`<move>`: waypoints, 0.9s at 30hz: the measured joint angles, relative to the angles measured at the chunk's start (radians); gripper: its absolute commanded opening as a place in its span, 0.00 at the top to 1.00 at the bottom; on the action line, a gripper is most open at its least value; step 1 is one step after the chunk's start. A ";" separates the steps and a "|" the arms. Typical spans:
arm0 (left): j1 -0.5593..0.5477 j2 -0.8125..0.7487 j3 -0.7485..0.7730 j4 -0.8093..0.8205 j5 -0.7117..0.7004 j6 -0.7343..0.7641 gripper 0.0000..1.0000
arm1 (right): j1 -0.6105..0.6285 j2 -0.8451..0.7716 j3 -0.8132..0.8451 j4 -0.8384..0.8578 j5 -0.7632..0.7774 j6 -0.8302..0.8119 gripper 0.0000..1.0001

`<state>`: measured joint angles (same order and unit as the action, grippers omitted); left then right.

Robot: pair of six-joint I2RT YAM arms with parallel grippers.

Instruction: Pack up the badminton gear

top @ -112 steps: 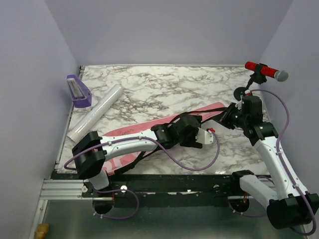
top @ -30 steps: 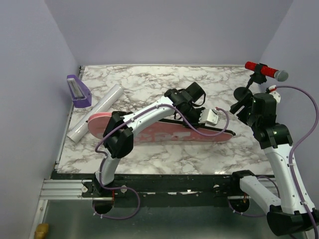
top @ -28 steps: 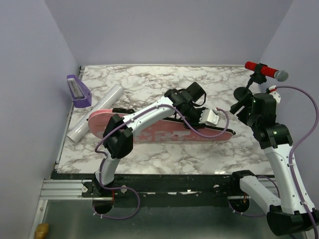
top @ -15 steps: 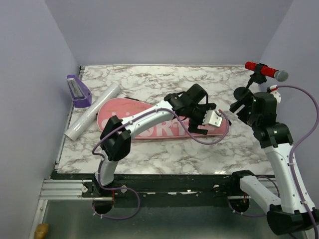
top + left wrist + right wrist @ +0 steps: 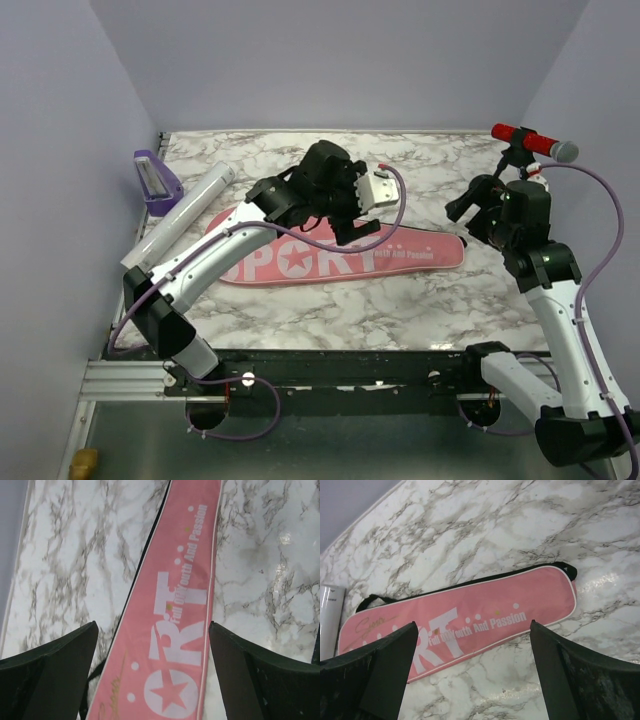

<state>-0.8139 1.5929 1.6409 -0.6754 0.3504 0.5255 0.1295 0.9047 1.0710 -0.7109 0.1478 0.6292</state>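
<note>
The long pink bag [image 5: 330, 262] with white SPORT lettering lies flat across the middle of the table, zipped side toward the back. My left gripper [image 5: 348, 222] hangs open above its middle, touching nothing. In the left wrist view the bag [image 5: 175, 630] lies below the spread left gripper [image 5: 152, 675]. My right gripper [image 5: 462, 208] hovers open above the bag's right end. From the right wrist the bag [image 5: 470, 615] shows whole beyond the empty right gripper [image 5: 472, 675]. A white tube [image 5: 180, 215] lies diagonally at the left, also at the edge as tube [image 5: 330, 617].
A small purple tray [image 5: 157, 182] stands at the back left, next to the tube's far end. A red microphone [image 5: 533, 143] on a black stand sits at the back right, close behind my right arm. Walls enclose the table [image 5: 330, 310] on three sides.
The left gripper stayed wide open. The bag tipped from its edge to lie flat. The left arm lifted and drew back toward the left. The right gripper opened wider.
</note>
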 measured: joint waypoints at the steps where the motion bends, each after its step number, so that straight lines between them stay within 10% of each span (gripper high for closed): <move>1: -0.002 -0.014 -0.001 -0.019 -0.036 -0.033 0.02 | 0.000 0.002 -0.012 0.017 -0.019 -0.006 0.00; 9: 0.061 -0.175 -0.179 -0.092 -0.276 -0.222 0.02 | 0.000 0.118 -0.042 0.078 -0.156 -0.052 0.00; 18: 0.481 -0.435 -0.399 -0.074 -0.222 -0.319 0.02 | 0.000 0.122 -0.087 0.195 -0.229 -0.081 0.00; 27: 0.806 -0.530 -0.734 0.260 -0.131 -0.439 0.02 | 0.000 0.204 -0.428 0.581 0.115 -0.082 0.00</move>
<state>-0.0074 1.0630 0.9066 -0.4152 0.2195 0.0864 0.1299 1.1091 0.6426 -0.1299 0.2630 0.5468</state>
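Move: The bag's wide end lies about 30 cm to the left gripper's left, some 6 cm ahead and 24 cm below. The shuttlecock tube lies roughly 14 cm left of that end and 9 cm farther out; the purple device stands another 5 cm left and 7 cm out beyond the tube. From the right gripper, the bag's narrow end is about 5 cm ahead, 2 cm right and 23 cm below, and the mic stand's base some 21 cm ahead, 13 cm right. Sweep the left gripper, wide open, about 30 cm left above the bag to its wide end, turning some 65 degrees counter-clockwise so the fingers face forward, and let it sink late in the sweep. Meanwhile ease the right gripper forward and slightly left, then drop it, still open, towards the bag's narrow end, about 14 cm down in all. Touch nothing yet. ##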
